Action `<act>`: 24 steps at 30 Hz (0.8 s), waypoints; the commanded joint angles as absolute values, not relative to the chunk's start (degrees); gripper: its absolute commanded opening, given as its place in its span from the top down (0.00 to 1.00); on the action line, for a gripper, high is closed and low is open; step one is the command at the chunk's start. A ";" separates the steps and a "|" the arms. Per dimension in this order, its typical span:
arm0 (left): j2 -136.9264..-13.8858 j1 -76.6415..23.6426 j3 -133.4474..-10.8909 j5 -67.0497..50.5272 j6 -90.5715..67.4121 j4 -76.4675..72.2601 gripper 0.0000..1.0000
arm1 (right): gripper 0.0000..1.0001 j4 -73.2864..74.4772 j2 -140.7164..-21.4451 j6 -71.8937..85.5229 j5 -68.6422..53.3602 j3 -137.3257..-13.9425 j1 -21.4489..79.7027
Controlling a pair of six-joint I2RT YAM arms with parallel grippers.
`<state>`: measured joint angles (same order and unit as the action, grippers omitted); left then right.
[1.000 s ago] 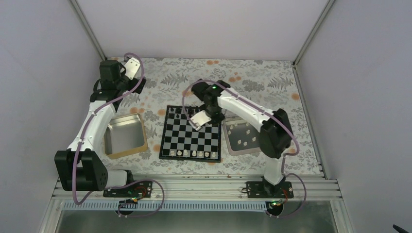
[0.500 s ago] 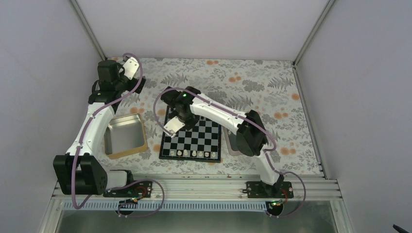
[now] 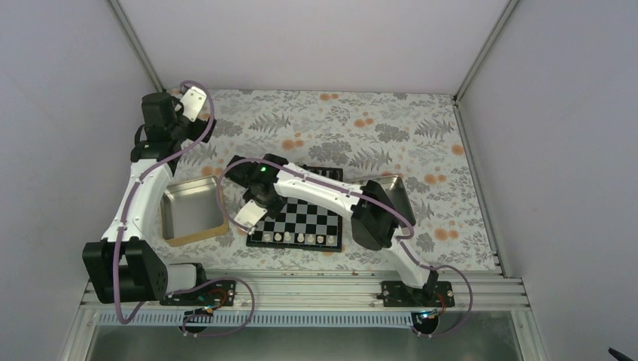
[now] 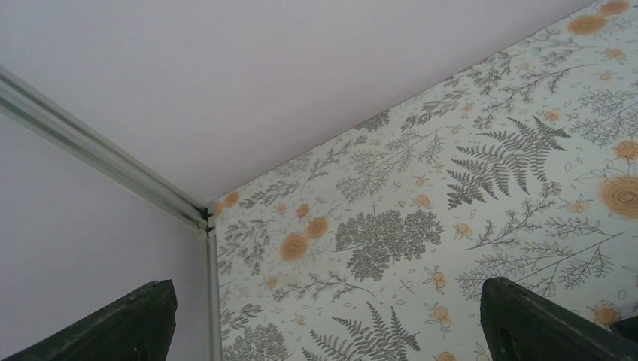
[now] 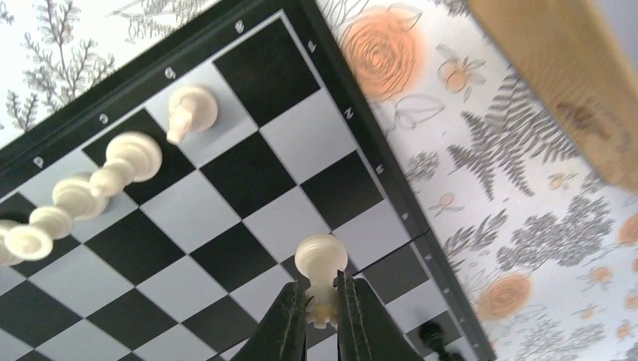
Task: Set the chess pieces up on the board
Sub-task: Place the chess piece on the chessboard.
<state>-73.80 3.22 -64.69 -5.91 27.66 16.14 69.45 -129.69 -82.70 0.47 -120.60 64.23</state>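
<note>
The black-and-silver board (image 3: 316, 219) lies in the middle of the table, partly under my right arm. Several cream chess pieces (image 3: 299, 238) stand along its near row. My right gripper (image 3: 253, 204) hovers over the board's left edge. In the right wrist view it (image 5: 322, 292) is shut on a cream rook-like piece (image 5: 321, 258), held above the squares near the board's rim (image 5: 376, 162). More cream pieces (image 5: 134, 155) stand in a row there. My left gripper (image 4: 323, 323) is wide open and empty, raised at the far left corner (image 3: 184, 120).
A metal tray with a wooden rim (image 3: 193, 213) sits left of the board; its wooden edge (image 5: 572, 83) shows in the right wrist view. A second metal tray (image 3: 395, 189) lies right of the board, partly behind the arm. A tiny black piece (image 5: 432, 331) stands on the board's edge.
My right gripper has swept left from beside the right tray across the board to its left edge. My left gripper has drifted slightly left and back.
</note>
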 commanded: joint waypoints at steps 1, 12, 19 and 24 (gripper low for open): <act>-71.99 4.07 -64.48 -6.32 28.04 14.93 0.00 | 0.96 68.38 -131.66 -84.51 -0.87 -123.41 66.34; -71.25 4.68 -64.33 -7.31 28.08 14.91 0.00 | 0.96 69.65 -133.54 -85.49 -2.81 -124.10 69.79; -70.92 5.08 -64.10 -8.16 28.08 15.03 0.00 | 0.96 70.86 -135.04 -85.60 -4.00 -123.94 70.55; -70.92 5.14 -63.97 -8.44 28.10 15.03 0.00 | 0.96 71.14 -135.49 -85.79 -4.48 -123.93 70.84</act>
<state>-71.92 4.78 -64.53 -7.16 27.86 15.92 69.84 -134.56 -84.60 -2.92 -122.65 70.11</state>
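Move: The right hand holds the white rook upright above about the b3 square. The aim is the empty a1 corner square, roughly 5 cm back, 3 cm to the hand's left and some 6 cm below. The b1 knight stands about 5 cm straight back from the hand and 4 cm below, with the c1 bishop 3 cm to its right. The left tray's middle is around 20 cm left and 2 cm ahead. From the idle left hand, a1 lies about 26 cm back, 17 cm right and 24 cm below. Keeping its pinch on the white rook, the right hand carries it back about 5 cm along the board's left side towards the a1 corner, easing nearly 3 cm to the left, mostly early on, while the wrist turns just under 10 degrees counter-clockwise. The height hardly changes at first, then the hand sinks some 3 cm beside the b1 knight and slows almost to a stop with the rook's base over a1, fingers still shut on its top. ##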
